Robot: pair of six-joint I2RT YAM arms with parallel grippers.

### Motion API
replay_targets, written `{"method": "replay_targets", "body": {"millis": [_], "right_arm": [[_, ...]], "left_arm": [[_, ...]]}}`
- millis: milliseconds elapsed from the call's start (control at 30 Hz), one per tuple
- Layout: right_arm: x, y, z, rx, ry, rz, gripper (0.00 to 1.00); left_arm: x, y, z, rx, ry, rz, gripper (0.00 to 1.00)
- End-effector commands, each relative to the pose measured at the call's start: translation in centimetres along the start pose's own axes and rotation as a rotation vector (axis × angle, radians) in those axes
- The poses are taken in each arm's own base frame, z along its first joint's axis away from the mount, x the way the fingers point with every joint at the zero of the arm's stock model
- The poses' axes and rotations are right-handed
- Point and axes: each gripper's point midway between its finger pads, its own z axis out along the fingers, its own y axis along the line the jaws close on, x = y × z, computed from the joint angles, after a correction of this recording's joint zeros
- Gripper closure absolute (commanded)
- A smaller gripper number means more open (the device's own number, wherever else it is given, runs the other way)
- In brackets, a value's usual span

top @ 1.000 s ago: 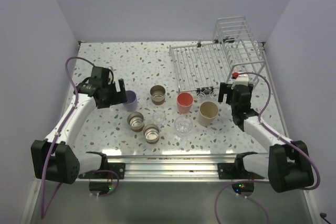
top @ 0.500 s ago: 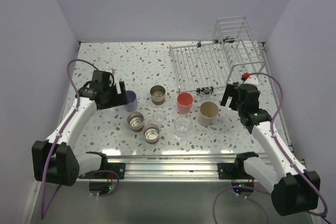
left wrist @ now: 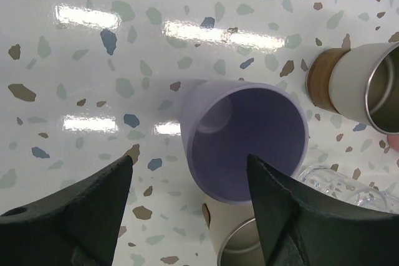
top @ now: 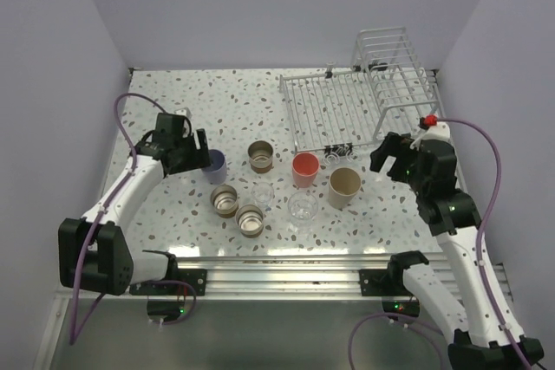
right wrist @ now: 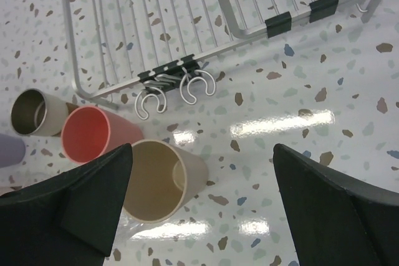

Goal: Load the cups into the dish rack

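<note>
Eight cups stand on the speckled table: lavender (top: pixel 215 165), coral-red (top: pixel 304 168), beige (top: pixel 343 186), three brownish metallic ones (top: pixel 260 156) (top: pixel 225 200) (top: pixel 250 219) and two clear ones (top: pixel 263 193) (top: pixel 302 207). The wire dish rack (top: pixel 347 106) lies at the back right. My left gripper (left wrist: pixel 190 157) is open at the lavender cup (left wrist: pixel 243 141); one finger is outside its left wall, the other over its mouth. My right gripper (right wrist: pixel 202 147) hangs open above the table, right of the beige cup (right wrist: pixel 156 179).
The rack's taller cage part (top: pixel 395 58) rises at the far right corner. Two wire hooks (right wrist: pixel 168 95) hang off the rack's near edge. A metallic cup (left wrist: pixel 368 85) and a clear cup (left wrist: pixel 343 188) stand close to the lavender one. Walls surround the table.
My right arm has risen and swung right, away from the beige cup. My left gripper has stayed at the lavender cup, its jaws narrowing a little.
</note>
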Motion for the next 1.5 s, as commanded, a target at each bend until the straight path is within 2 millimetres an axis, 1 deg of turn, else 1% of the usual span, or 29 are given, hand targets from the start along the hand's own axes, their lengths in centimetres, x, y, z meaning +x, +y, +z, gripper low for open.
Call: {"method": "replay_targets", "body": {"millis": [0,33,100,133,200,233,300,333,400,433,500,533,633,700,767,833,867,900,933,967,1033,1067,1133,1200,1233,1267,1333,1367,1467], "right_arm": [[-1.4,2.0,-0.7,-0.057,0.065,-0.007,0.02],[-3.0,2.8,-1.3,-0.080,0.050,-0.016,0.02],[-3.3,3.3,-1.1,-0.092,0.080,-0.037,0.02],[-4.5,3.9,-1.5,-0.108,0.060,-0.033,0.02],[-4.9,4.1,-1.8,-0.108,0.072,-0.034,0.02],[-5.3,5.1,-2.1,-0.151,0.084,-0.036,0.02],[-5.2,5.7,-2.2,-0.177,0.113,-0.035,0.02],[-5.2,6.5,-2.4,-0.215,0.125,-0.036,0.02],[-5.3,7.0,-2.4,-0.239,0.132,-0.029,0.02],[-5.6,7.4,-2.5,-0.257,0.133,-0.028,0.02],[-6.1,7.9,-2.5,-0.268,0.133,-0.016,0.02],[-7.2,8.4,-2.8,-0.278,0.114,-0.011,0.02],[-9.3,10.3,-2.8,-0.337,0.106,0.025,0.02],[-10.7,12.3,-3.2,-0.421,0.090,0.043,0.02],[-12.9,14.1,-3.4,-0.488,0.051,0.123,0.02],[-13.6,15.0,-3.3,-0.509,0.050,0.236,0.02],[-14.8,15.7,-3.4,-0.548,0.005,0.267,0.02],[-14.1,16.2,-3.2,-0.589,0.019,0.295,0.02],[-14.3,17.1,-3.6,-0.649,0.023,0.349,0.02],[-16.0,18.2,-4.1,-0.725,-0.049,0.355,0.02],[-15.4,19.4,-3.7,-0.797,0.009,0.416,0.02],[-15.8,19.9,-3.6,-0.827,0.006,0.418,0.02],[-15.8,21.0,-3.2,-0.875,0.050,0.407,0.02],[-16.1,21.6,-2.7,-0.896,0.068,0.402,0.02],[-16.3,21.7,-2.7,-0.902,0.070,0.401,0.02],[-16.5,21.9,-2.6,-0.907,0.067,0.404,0.02],[-16.8,22.1,-2.2,-0.910,0.070,0.422,0.02],[-17.0,22.3,-2.2,-0.917,0.065,0.428,0.02],[-17.4,22.7,-1.4,-0.940,0.064,0.470,0.02]], "left_arm": [[-1.6,-0.4,0.7,0.002,-0.053,-0.012,0.24],[-1.6,-0.4,0.9,0.001,-0.051,-0.013,0.28],[-1.7,-0.4,1.4,-0.001,-0.049,-0.017,0.33],[-1.7,-0.4,1.5,0.000,-0.048,-0.017,0.40],[-1.7,-0.4,2.0,-0.001,-0.044,-0.020,0.44],[-1.7,-0.5,2.2,0.000,-0.043,-0.020,0.53],[-1.6,-0.4,2.7,-0.004,-0.032,-0.026,0.65],[-1.6,-0.5,2.9,-0.004,-0.030,-0.030,0.80],[-1.4,-0.4,3.4,-0.008,-0.019,-0.034,0.96],[-1.4,-0.4,3.5,-0.008,-0.014,-0.037,1.00],[-2.0,-0.8,3.2,-0.004,-0.017,-0.044,1.00],[-2.5,-1.3,2.8,0.019,-0.024,-0.045,1.00],[-6.7,-4.1,-0.1,0.129,-0.141,-0.043,1.00],[-8.7,-5.3,-1.7,0.173,-0.194,-0.057,1.00],[-11.4,-7.1,-3.8,0.239,-0.258,-0.089,1.00],[-13.2,-9.2,-5.7,0.341,-0.297,-0.095,1.00],[-14.3,-10.3,-6.6,0.396,-0.329,-0.114,1.00],[-14.9,-11.1,-7.4,0.443,-0.342,-0.119,1.00],[-15.1,-12.4,-8.3,0.517,-0.339,-0.114,1.00],[-16.5,-13.6,-9.7,0.581,-0.375,-0.136,1.00],[-17.1,-15.4,-11.3,0.693,-0.371,-0.138,1.00],[-18.2,-16.6,-12.5,0.772,-0.397,-0.163,1.00],[-19.1,-19.1,-14.9,0.966,-0.410,-0.182,1.00],[-18.8,-20.5,-16.4,1.114,-0.387,-0.195,1.00],[-19.2,-21.1,-17.8,1.210,-0.447,-0.175,1.00],[-19.2,-21.5,-18.0,1.265,-0.400,-0.246,1.00],[-19.3,-22.3,-19.0,1.346,-0.404,-0.238,1.00],[-19.4,-22.6,-18.2,1.348,-0.375,-0.261,1.00],[-19.5,-23.9,-18.0,1.365,-0.352,-0.243,1.00]]}}
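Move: The purple cup's middle is about 4 cm right of the left hand, 2 cm ahead and 5 cm lower, putting its left wall between the open fingers. One steel cup stands some 9 cm behind the purple cup and 3 cm to its right; another is 13 cm to its right and 2 cm farther out. From the right hand the purple cup lies roughly 45 cm left, 5 cm ahead and 17 cm down; the beige cup is about 11 cm left, 2 cm back and 17 cm down, and the dish rack's middle 22 cm ahead, 5 cm left and 16 cm down. The left hand eases about 3 cm down and slightly forward, pinches the purple cup's left wall with one finger inside the mouth, then lifts it some 29 cm while swinging right and forward and rolling about 60 degrees, left side up. Meanwhile the right hand, empty and wide open, climbs and travels left and somewhat forward, rolling left side up and turning counter-clockwise to face the purple cup, without touching it. ##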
